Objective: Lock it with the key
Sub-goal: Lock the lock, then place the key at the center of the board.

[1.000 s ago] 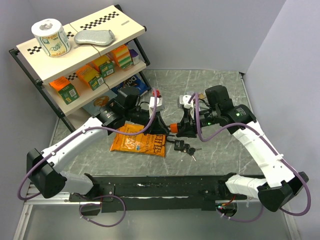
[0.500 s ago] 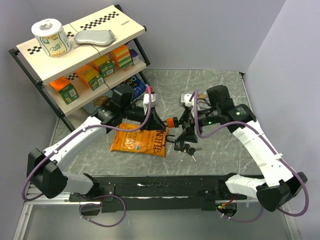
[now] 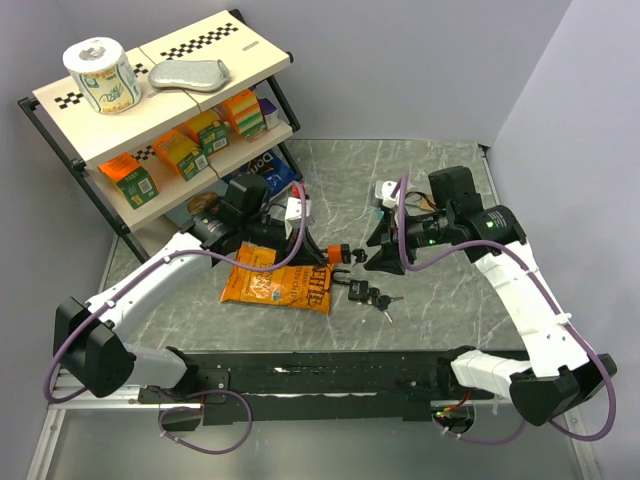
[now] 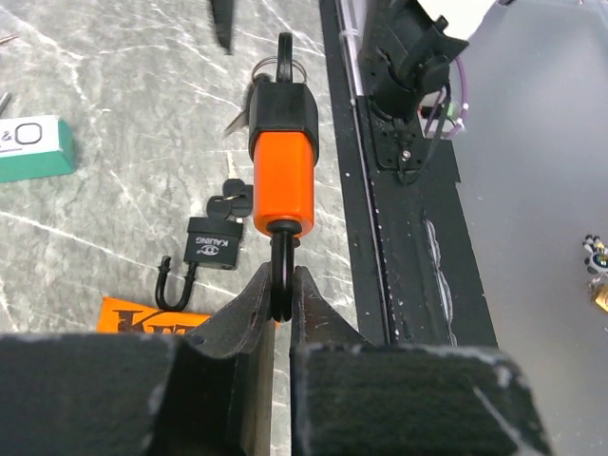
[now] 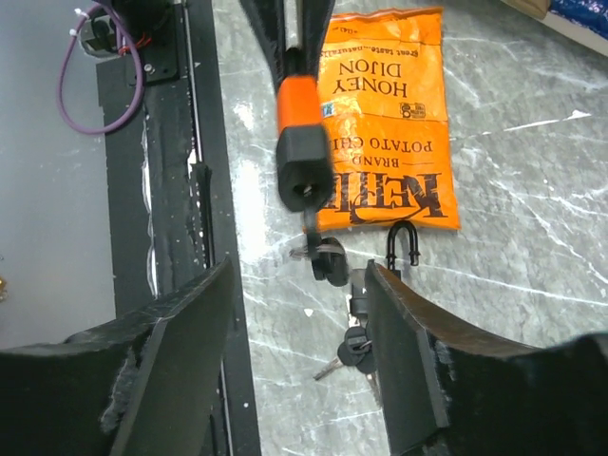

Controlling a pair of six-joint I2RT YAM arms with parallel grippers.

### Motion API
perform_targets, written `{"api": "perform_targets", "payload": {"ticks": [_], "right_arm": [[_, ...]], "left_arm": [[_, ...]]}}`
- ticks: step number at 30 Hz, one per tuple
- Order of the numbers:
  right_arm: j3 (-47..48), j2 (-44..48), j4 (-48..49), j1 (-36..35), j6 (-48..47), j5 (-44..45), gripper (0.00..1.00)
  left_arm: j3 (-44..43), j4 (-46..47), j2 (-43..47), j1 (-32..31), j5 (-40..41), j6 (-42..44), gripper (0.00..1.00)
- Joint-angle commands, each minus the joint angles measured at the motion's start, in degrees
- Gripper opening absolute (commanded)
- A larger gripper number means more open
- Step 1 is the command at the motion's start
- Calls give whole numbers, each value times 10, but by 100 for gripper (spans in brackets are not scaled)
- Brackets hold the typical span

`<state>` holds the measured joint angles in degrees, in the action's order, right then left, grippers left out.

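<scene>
An orange padlock with a black end hangs in the air over the table. My left gripper is shut on its black shackle, which is pinched between the fingertips. The lock body points away from that gripper. A key on a ring sticks out of the black end. My right gripper is open, a short way back from the key end and touching nothing. In the top view the right gripper sits just right of the lock.
A second, black padlock with an open shackle and a bunch of keys lies on the table below the grippers. An orange chip bag lies to the left. A shelf of boxes stands at the back left.
My right gripper has let go of the key end, opened and drawn back to the right. The left gripper has shifted the orange padlock slightly left and lower, still holding it.
</scene>
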<state>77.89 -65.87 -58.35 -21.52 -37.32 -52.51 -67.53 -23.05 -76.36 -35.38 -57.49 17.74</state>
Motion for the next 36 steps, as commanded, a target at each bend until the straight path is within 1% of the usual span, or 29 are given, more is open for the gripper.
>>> {"api": "perform_targets", "payload": {"ticks": [1, 4, 7, 8, 12, 13, 15, 16, 17, 20, 22, 23, 25, 26, 28, 29, 31, 32, 33, 34, 35, 36], "right_arm": [[23, -8, 25, -6, 1, -15, 63], [20, -13, 34, -12, 1, -19, 60], [22, -16, 26, -17, -7, -25, 51], [22, -17, 15, -16, -11, -26, 45], [18, -15, -14, -17, -41, -23, 31], [18, -13, -23, -16, -46, -23, 24], [17, -9, -39, -16, -57, -22, 17], [17, -7, -43, -14, -59, -22, 3], [17, -4, -47, -11, -61, -21, 0], [20, 2, -60, 18, -57, -23, 0], [22, 4, -84, 48, -74, -28, 0], [21, 3, -94, 81, -85, -25, 0], [13, 1, -126, 124, -125, -24, 0], [10, -1, -134, 171, -136, -22, 0], [1, -13, -156, 212, -179, -24, 0], [-10, -20, -170, 279, -191, -23, 0], [-26, -48, -179, 334, -226, -8, 0], [-32, -60, -176, 357, -238, 3, 0], [-37, -85, -165, 404, -238, 27, 0], [-47, -98, -148, 423, -232, 44, 0], [-50, -110, -112, 439, -227, 61, 0], [-55, -132, -82, 465, -200, 80, 0]], "left_arm": [[-27, 3, 8, -21, -22, 34, 1], [-23, 8, 10, -31, -15, 34, 1], [-23, 13, 9, -32, -12, 28, 1], [-23, 13, 9, -32, -11, 27, 1], [-20, 22, 9, -32, -10, 21, 1], [-19, 23, 9, -33, -11, 19, 1], [-17, 25, 9, -33, -10, 19, 1], [-16, 27, 9, -32, -11, 18, 1], [-15, 27, 9, -32, -11, 19, 1], [-10, 23, 8, -29, -11, 24, 1], [-7, 20, 8, -18, -14, 24, 1], [-2, 20, 8, -15, -15, 27, 1], [1, 6, 7, -6, -10, 47, 1], [4, -1, 5, -4, -9, 56, 1], [7, -12, 2, 1, -8, 71, 1], [12, -14, -3, 1, -6, 74, 1], [15, -16, -7, 3, -3, 78, 1], [19, -16, -12, 2, 2, 78, 1], [20, -14, -13, 2, 3, 74, 1], [20, -9, -16, 3, 5, 63, 1], [22, -3, -22, 3, 9, 56, 1], [22, 2, -25, 3, 12, 49, 1]]}}
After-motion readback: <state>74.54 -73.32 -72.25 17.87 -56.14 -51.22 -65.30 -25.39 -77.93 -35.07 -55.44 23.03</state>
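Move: The key stands in the keyhole of the orange lock, its head about 3 cm to the right gripper's left and 1 cm below, between the open fingertips; the lock's body is some 8 cm to that gripper's left. On the table, roughly 22 cm below, a black padlock lies about 3 cm ahead and 1 cm left, loose keys 2 cm ahead and 4 cm right. From the left gripper, which holds the lock's shackle, the key head is about 8 cm right, 1 cm back and 2 cm below. Ease the right gripper about 1 cm left onto the key head and shut its fingers on it, then draw the key out of the orange lock, swinging some 17 cm right with 7 cm forward and 7 cm down while turning about 30 degrees clockwise. Keep the left fingers shut on the shackle, giving back slightly, then forward again and sinking about 3 cm. ##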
